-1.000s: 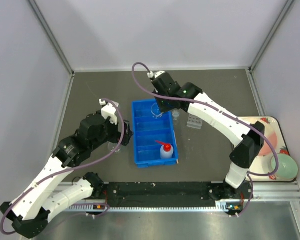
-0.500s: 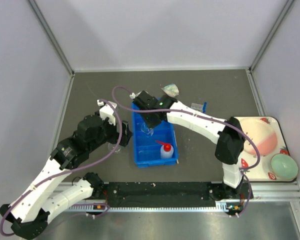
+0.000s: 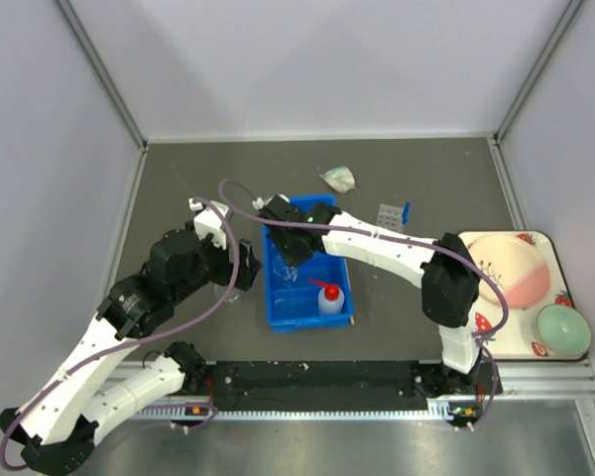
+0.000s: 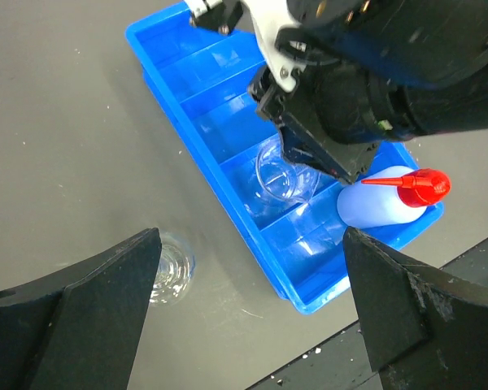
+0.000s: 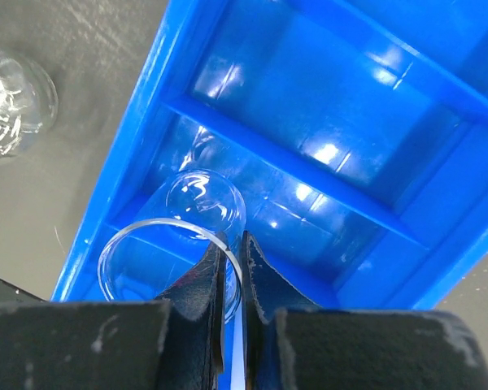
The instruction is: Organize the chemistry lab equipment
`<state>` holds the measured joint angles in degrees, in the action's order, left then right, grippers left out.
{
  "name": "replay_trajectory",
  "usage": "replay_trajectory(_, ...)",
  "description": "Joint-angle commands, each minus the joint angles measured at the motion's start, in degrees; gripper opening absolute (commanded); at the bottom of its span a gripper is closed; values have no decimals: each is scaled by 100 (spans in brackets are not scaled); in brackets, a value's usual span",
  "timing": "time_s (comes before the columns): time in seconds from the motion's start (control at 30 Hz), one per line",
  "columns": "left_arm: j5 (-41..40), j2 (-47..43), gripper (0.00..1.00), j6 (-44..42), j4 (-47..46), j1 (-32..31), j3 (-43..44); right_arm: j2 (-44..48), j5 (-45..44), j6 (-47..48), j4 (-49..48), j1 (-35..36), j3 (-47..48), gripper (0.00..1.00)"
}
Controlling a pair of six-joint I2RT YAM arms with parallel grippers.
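My right gripper (image 5: 233,248) is shut on the rim of a clear glass beaker (image 5: 150,252), one finger inside the rim and one outside. The beaker hangs low in a middle compartment of the blue divided bin (image 5: 350,122); I cannot tell whether it touches the floor. From above, the right gripper (image 3: 290,250) is over the bin (image 3: 278,319). A white squeeze bottle with a red nozzle (image 3: 329,298) lies in the near compartment. My left gripper (image 4: 250,244) stands open above the table, left of the bin, with a clear flask (image 4: 167,272) below its left finger.
A crumpled clear plastic bag (image 3: 339,178) lies at the back. A clear tube rack (image 3: 386,214) and a blue-capped tube (image 3: 406,210) sit right of the bin. The strawberry tray (image 3: 521,243) with a pale green bowl (image 3: 562,330) is at the far right.
The right arm has swung from the bin's far right corner toward the left and nearer, lowering the beaker into the bin. The left arm has hardly moved.
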<state>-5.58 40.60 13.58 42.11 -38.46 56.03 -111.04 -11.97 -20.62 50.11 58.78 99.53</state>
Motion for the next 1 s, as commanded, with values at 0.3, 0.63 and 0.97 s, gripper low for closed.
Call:
replay_trajectory(0.3,-39,-201,99,74,17,14,22,65,291,-425,-958,160,-636,0)
replay_trajectory(0.63,-101,-359,99,136,157,14,-92,-189,186,-539,-1205,160,-724,0)
replay_trajectory(0.97,-74,-430,99,162,245,14,-127,-330,-165,-574,-1240,160,-777,0)
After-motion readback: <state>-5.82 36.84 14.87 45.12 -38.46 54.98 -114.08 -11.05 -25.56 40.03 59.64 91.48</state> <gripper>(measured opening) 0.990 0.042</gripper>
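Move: The right hand already pinches a glass beaker by its rim above the blue tray; the middle of the second compartment from the near end lies about 4 cm to its right, level with it forward and back, and some 11 cm below. The red-capped bottle stands about 9 cm to the right and 8 cm back, and the other beaker on the table about 14 cm to the left and 3 cm back. From the left hand, that compartment is some 13 cm right, 5 cm ahead and 24 cm down. The right hand lowers the upright beaker about 5.5 cm into the left part of the second-nearest compartment, easing back about 1 cm as it starts down, nearly pausing while it shifts about 1 cm to the left, then sinking on with the wrist almost unturned and the fingers keeping their pinch on the rim. Meanwhile the open, empty left hand draws back and left by a bit under 2 cm, away from the tray. ##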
